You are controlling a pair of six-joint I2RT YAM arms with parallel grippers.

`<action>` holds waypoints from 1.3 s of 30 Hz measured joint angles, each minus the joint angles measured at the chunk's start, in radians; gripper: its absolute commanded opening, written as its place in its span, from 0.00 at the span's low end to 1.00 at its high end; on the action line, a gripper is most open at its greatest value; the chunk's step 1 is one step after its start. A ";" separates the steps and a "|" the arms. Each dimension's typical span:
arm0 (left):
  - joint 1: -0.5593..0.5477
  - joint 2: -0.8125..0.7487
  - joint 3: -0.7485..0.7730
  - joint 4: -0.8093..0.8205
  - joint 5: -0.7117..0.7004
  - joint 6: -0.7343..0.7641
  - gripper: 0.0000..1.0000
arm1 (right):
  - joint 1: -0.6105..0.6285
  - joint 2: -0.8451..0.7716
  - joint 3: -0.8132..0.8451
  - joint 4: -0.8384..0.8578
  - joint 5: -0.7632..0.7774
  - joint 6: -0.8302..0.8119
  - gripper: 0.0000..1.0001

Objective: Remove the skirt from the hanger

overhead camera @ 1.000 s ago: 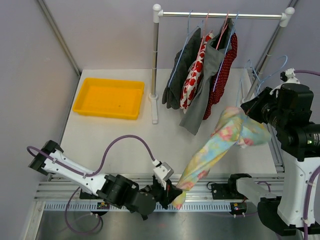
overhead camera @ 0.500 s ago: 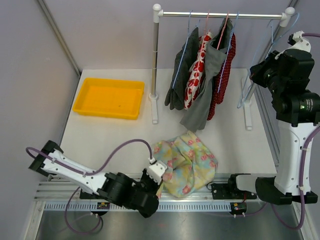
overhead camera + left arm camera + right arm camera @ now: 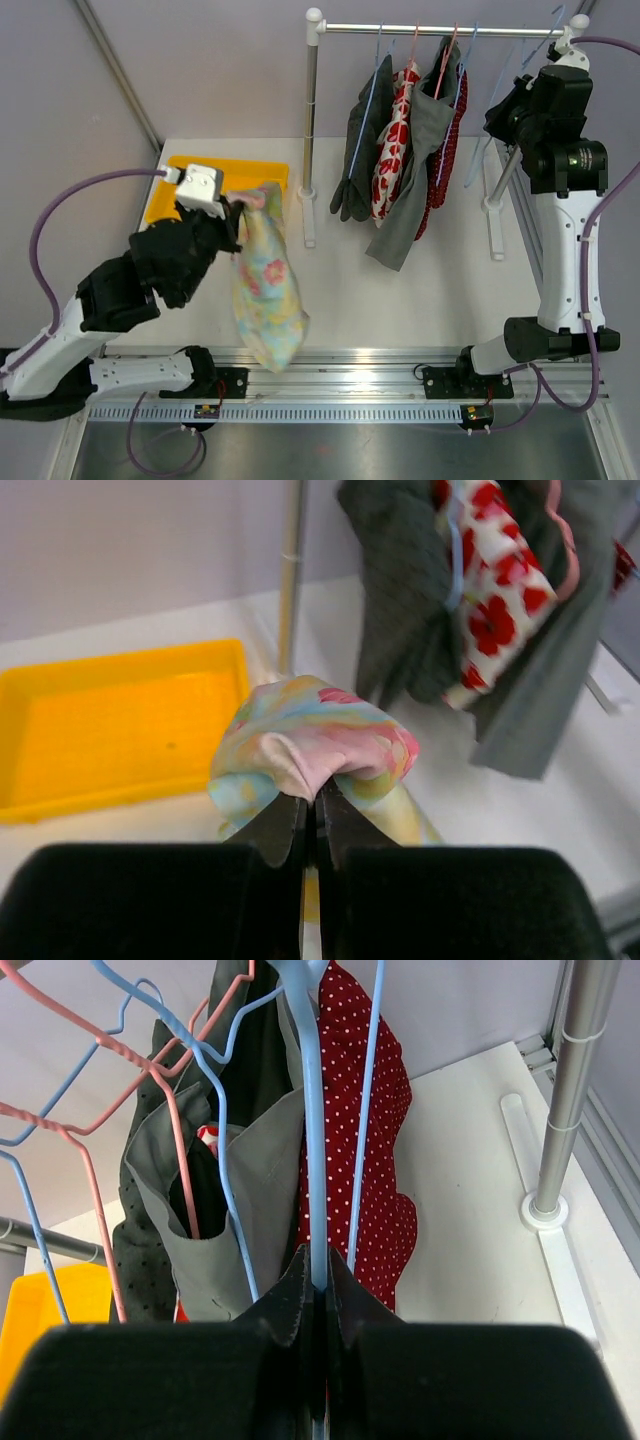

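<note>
The pastel floral skirt (image 3: 263,285) hangs free from my left gripper (image 3: 233,207), which is shut on its top fold above the table's left side, beside the yellow tray. In the left wrist view the skirt (image 3: 315,742) bunches just past my closed gripper (image 3: 311,802). My right gripper (image 3: 508,108) is raised near the rail's right end, shut on a bare light-blue hanger (image 3: 310,1130); my closed gripper (image 3: 318,1278) pinches its thick bar. In the top view the hanger (image 3: 505,110) shows faintly beside the gripper.
A yellow tray (image 3: 180,178) lies at the back left, partly behind my left arm. A white rack (image 3: 312,130) with a rail carries several hung garments (image 3: 405,150) on blue and pink hangers. Its right post (image 3: 497,210) stands near my right arm.
My left gripper lifted the skirt from the table's front edge up and left to beside the tray. My right gripper rose with the bare hanger towards the rail.
</note>
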 measured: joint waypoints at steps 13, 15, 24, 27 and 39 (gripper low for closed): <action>0.867 0.560 0.589 0.159 0.394 0.270 0.00 | 0.000 0.001 -0.076 0.073 0.001 -0.015 0.00; 0.940 0.669 0.656 0.167 0.414 0.265 0.00 | 0.000 0.001 -0.094 0.073 0.002 -0.020 0.00; 1.132 0.919 0.550 0.129 0.402 0.124 0.16 | -0.004 -0.035 -0.168 0.080 0.012 -0.039 0.00; 1.131 0.877 0.366 0.153 0.406 0.082 0.83 | -0.005 -0.058 -0.179 0.082 0.014 -0.043 0.00; 1.108 0.500 -0.073 0.122 0.458 -0.055 0.99 | -0.032 -0.028 -0.089 0.084 0.067 -0.068 0.00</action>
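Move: The left hand holds the skirt; the yellow tray lies some 32 cm ahead, 20 cm left and 38 cm below. The rack's left post foot stands 33 cm ahead, 11 cm right, at tray level; the dark grey garment hangs 34 cm ahead, 23 cm right, 8 cm below. From the right hand, the rail's free right stretch is about 12 cm ahead, 10 cm right, 8 cm up; the red dotted garment 14 cm ahead, 3 cm left, 15 cm below. Still pinching the skirt, the left hand swings about 30 cm forward and 18 cm left, rising first, then dropping to 17 cm below its start while turning 40 degrees counter-clockwise; its fingers open wide, letting go over the tray, and it draws back some 10 cm. The right hand keeps its grip on the blue hanger, dipping 4 cm, then rising and easing left. ##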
